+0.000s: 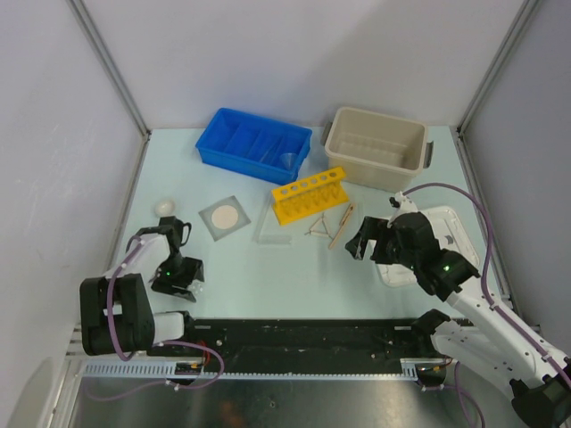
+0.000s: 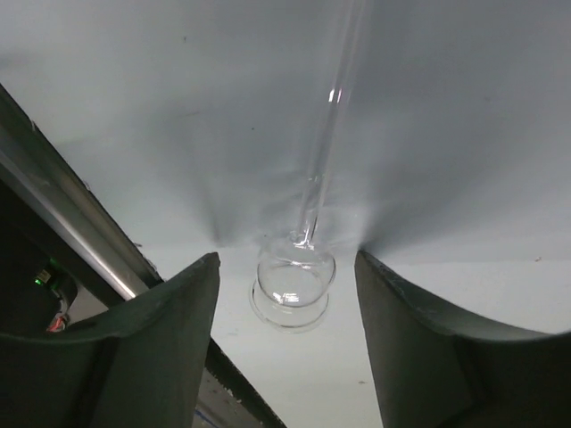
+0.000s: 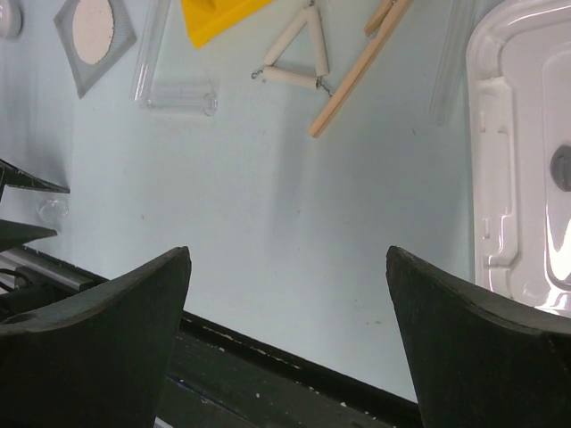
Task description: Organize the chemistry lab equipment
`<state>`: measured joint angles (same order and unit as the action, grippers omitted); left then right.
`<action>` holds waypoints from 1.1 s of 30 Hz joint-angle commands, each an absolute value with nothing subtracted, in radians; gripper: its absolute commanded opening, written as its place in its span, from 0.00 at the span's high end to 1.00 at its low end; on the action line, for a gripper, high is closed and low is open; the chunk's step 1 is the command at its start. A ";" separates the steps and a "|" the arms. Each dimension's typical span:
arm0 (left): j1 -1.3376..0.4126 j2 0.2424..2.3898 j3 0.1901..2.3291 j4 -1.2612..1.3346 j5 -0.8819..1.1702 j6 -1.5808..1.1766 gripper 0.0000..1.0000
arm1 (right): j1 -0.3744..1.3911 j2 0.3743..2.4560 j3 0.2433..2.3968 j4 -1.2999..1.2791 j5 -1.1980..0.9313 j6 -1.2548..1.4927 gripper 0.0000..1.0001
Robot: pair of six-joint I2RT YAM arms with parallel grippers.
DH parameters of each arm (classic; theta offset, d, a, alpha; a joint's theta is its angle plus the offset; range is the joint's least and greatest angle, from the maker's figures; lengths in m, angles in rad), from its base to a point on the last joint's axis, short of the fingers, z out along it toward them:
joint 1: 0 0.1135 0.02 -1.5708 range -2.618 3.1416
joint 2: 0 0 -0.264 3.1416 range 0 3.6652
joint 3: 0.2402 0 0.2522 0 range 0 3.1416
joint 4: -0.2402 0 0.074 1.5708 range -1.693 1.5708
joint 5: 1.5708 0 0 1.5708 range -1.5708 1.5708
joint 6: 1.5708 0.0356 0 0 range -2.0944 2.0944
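Observation:
A clear glass piece [image 2: 294, 283], a round bulb on a long thin stem, lies on the table near the front left edge. My left gripper [image 2: 285, 260] is open around the bulb, with a gap on each side. From above, the left gripper [image 1: 181, 283] is low over the table. The yellow holed rack [image 1: 310, 194], wire triangle [image 3: 293, 55], wooden clamp stick [image 3: 357, 67] and square gauze [image 3: 92, 27] lie mid-table. A clear funnel [image 1: 287, 160] sits in the blue bin. My right gripper [image 3: 288, 254] hangs open and empty over bare table near these.
The blue divided bin [image 1: 234, 143] and beige tub [image 1: 375, 162] stand at the back. The white lid [image 3: 526, 152] lies at the right, beside my right arm. A clear tube [image 3: 178, 94] lies left of the triangle. A small white round piece [image 1: 163, 207] sits at the left.

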<state>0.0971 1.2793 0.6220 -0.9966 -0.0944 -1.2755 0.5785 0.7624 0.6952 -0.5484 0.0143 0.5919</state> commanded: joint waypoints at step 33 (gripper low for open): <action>-0.201 1.301 0.913 -1.002 -0.404 -1.077 0.61 | 0.581 0.750 0.690 -0.502 0.012 0.595 0.04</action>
<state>-0.1501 1.2743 0.8406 -0.9962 -0.3103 -1.1496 0.5785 0.7601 0.6910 -0.5396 0.0135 0.5934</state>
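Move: The thistle funnel's glass bulb is already between the left hand's open fingertips, level with the hand point, its thin stem running off mostly to the left. From this hand the wire gauze lies some 22 cm ahead and 7 cm right, the white cap about 24 cm ahead and 11 cm left, the glass test tube roughly 15 cm ahead and 21 cm right. The bulb is about 43 cm left, 6 cm back and 15 cm below the idle right hand. Staying put at first, the left hand closes its fingers until they pinch the thistle funnel's bulb from both sides. Keeping that hold, it goes forward some 6 cm while rising about 5 cm towards the wire gauze, turning about 20 degrees clockwise, with the fingertips swinging a little forward and left. ##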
